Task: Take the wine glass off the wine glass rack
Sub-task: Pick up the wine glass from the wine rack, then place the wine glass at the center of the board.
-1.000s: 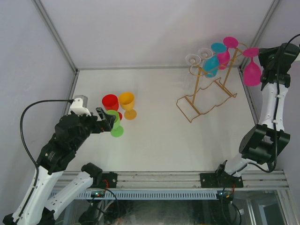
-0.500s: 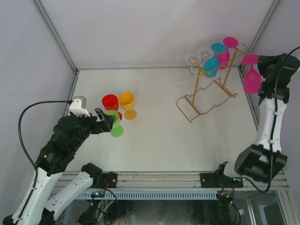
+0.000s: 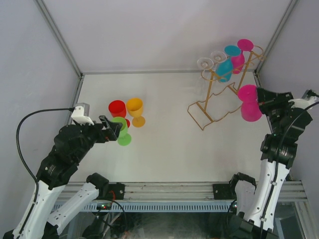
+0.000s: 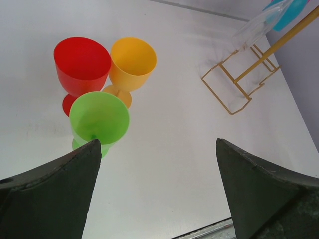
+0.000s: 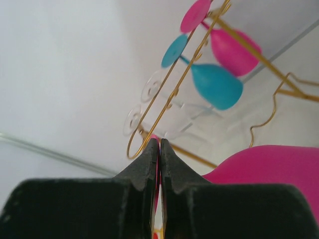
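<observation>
A pink wine glass hangs in the air just right of the gold wire wine glass rack, apart from it. My right gripper is shut on the thin edge of its foot. In the right wrist view the shut gripper pinches that pink edge, with the bowl at lower right. On the rack's loop arms hang two clear glasses, a teal glass and another pink glass. My left gripper stands open and holds nothing, just above the green glass.
A red glass, an orange glass and the green glass stand upright together at the table's left. Metal frame posts and grey walls close in the back and sides. A rail runs along the near edge.
My right arm has carried the pink glass toward the near edge, at about the same height. The left arm has barely moved.
</observation>
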You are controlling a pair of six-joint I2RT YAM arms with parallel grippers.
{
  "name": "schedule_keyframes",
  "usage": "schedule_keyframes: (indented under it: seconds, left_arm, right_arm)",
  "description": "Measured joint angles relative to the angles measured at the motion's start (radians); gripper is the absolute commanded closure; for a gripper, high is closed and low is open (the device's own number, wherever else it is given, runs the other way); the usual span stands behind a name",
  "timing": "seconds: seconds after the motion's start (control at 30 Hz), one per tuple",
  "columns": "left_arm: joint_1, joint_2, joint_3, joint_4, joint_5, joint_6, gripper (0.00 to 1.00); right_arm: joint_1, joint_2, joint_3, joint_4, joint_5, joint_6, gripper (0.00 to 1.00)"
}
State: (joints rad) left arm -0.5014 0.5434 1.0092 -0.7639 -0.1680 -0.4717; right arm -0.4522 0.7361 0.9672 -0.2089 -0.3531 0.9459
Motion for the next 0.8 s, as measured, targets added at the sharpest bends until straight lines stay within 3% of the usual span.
schedule_keyframes:
  seconds: [0.27, 0.43, 0.63, 0.8]
  left_arm:
    - [0.000, 0.008, -0.023, 0.039, 0.056, -0.017, 0.00]
    - [0.000, 0.019, -0.043, 0.063, 0.101, -0.024, 0.00]
    - [0.000, 0.047, -0.052, 0.116, 0.181, -0.034, 0.00]
    - [0.000, 0.066, -0.091, 0.183, 0.294, -0.053, 0.00]
  right_arm:
    - [0.005, -0.045, -0.009, -0.047, -0.184, 0.011, 1.00]
    - [0.084, -0.015, -0.068, -0.045, -0.327, 0.014, 1.00]
    - [0.415, 0.078, -0.097, -0.042, -0.362, -0.018, 1.00]
    - [0.762, 0.095, -0.101, 0.010, -0.270, -0.071, 1.00]
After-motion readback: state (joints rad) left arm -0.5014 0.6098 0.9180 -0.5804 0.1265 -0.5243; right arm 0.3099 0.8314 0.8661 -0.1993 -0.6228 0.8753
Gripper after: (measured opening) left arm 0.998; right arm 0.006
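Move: The right hand holds a pink wine glass by the stem near its base, bowl hanging down, and is taking it to the open left gripper, about 50 cm to its left, 10 cm back and 8 cm lower. The rack's middle is about 16 cm ahead, 4 cm left and 20 cm below the right hand. From the left hand, that pink glass is some 48 cm right, 8 cm ahead and about level; the green glass is roughly 7 cm ahead, 2 cm left and 18 cm below. The right hand keeps its pinch on the stem and, after a slow start, swings the hanging pink glass some 24 cm left towards the left gripper, sinking and drawing back about 7 cm each while turning about 60 degrees counter-clockwise, so that its fingers swing from forward towards the left. The left hand, fingers still wide open, comes about 6 cm right to meet the glass and turns some 15 degrees clockwise away from the green glass. ##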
